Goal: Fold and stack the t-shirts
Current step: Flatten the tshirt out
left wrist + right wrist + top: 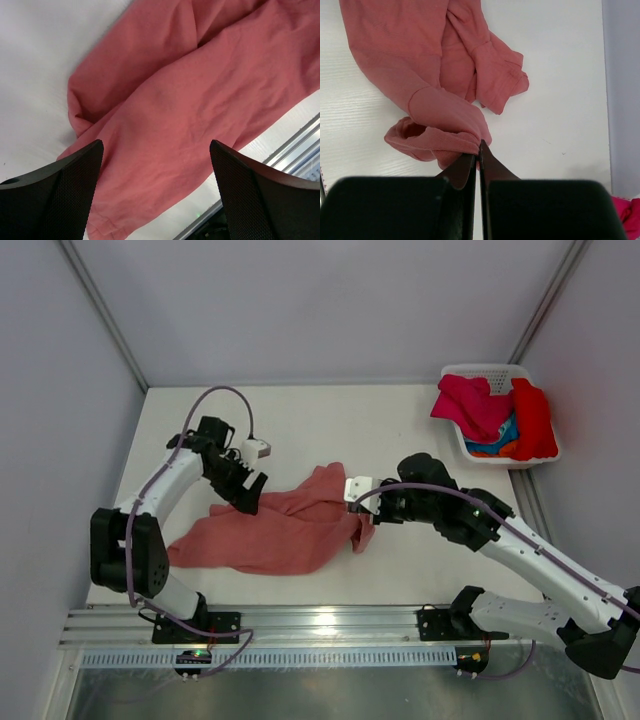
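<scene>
A salmon t-shirt (275, 530) lies crumpled across the middle of the white table. It fills the left wrist view (190, 100) and shows bunched in the right wrist view (420, 65). My left gripper (248, 492) is open and empty, just above the shirt's upper left part. My right gripper (362, 512) is shut on a fold at the shirt's right edge (460, 140) and lifts it well up. Magenta (470, 405), red (533, 420), blue and orange t-shirts lie heaped in the basket at the back right.
A white plastic basket (483, 372) stands at the back right corner. An aluminium rail (320, 625) runs along the table's near edge. Grey walls close in the left and right sides.
</scene>
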You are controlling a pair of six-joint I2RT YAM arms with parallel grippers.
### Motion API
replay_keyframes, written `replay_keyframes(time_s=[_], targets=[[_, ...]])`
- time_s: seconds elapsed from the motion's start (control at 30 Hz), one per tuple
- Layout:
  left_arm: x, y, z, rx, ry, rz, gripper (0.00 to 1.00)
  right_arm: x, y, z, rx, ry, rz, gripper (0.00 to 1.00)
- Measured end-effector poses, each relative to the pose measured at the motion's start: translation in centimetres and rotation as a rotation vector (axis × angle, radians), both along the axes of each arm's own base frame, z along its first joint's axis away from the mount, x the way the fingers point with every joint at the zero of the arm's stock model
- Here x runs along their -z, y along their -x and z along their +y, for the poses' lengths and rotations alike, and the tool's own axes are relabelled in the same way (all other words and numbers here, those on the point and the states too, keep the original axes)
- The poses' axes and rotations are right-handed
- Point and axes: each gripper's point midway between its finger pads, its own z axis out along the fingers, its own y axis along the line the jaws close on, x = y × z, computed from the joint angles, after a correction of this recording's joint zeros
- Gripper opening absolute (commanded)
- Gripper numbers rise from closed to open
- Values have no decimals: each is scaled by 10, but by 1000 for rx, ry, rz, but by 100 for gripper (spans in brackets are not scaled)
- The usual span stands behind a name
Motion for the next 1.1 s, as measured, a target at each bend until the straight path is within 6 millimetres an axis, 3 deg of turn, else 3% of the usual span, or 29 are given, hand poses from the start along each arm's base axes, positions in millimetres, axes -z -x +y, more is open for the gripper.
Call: replay_keyframes(time_s=[0.3,0.67,0.7,0.8,0.83,0.93,1.1], targets=[[26,10,-10,125,-138,-36,87,2,-1,2,1,-2,9,3],[46,-12,-6,98,-205,-67,78,2,-1,2,2,-3,10,3],[48,-13,-5,96,-212,-63,75,2,-1,2,3,-4,11,3],[55,-13,-4,89,-222,-44,46,2,-1,2,4,-4,12,3],[56,-12,-3,92,-224,-40,28,2,-1,2,5,-5,13,3],[57,-11,-3,86,-224,-29,0,2,-1,2,6,-5,14,3],[50,-10,-3,79,-222,-33,0,1,-1,3,6,-8,11,3]])
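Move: The t-shirt's fold edge, where the left hand will shut, lies about 6 cm below it and 1 cm ahead. The shirt's rolled corner is roughly 7 cm left and 3 cm ahead; its far sleeve some 18 cm right and 9 cm ahead; its loose left end about 16 cm left and 9 cm back. From the right hand, holding the bunched end, that fold edge lies about 25 cm left, 6 cm ahead and 19 cm below. Down by about 6 cm, the open left hand sinks onto the t-shirt's fold edge, easing slightly back and right, then forward, while its fingers swing some 15 degrees nearer to straight down. Near the bottom they shut from wide open, pinching at the cloth, and the hand starts up by barely 1 cm. The right hand stays in place, keeping its grip on the bunched end. ##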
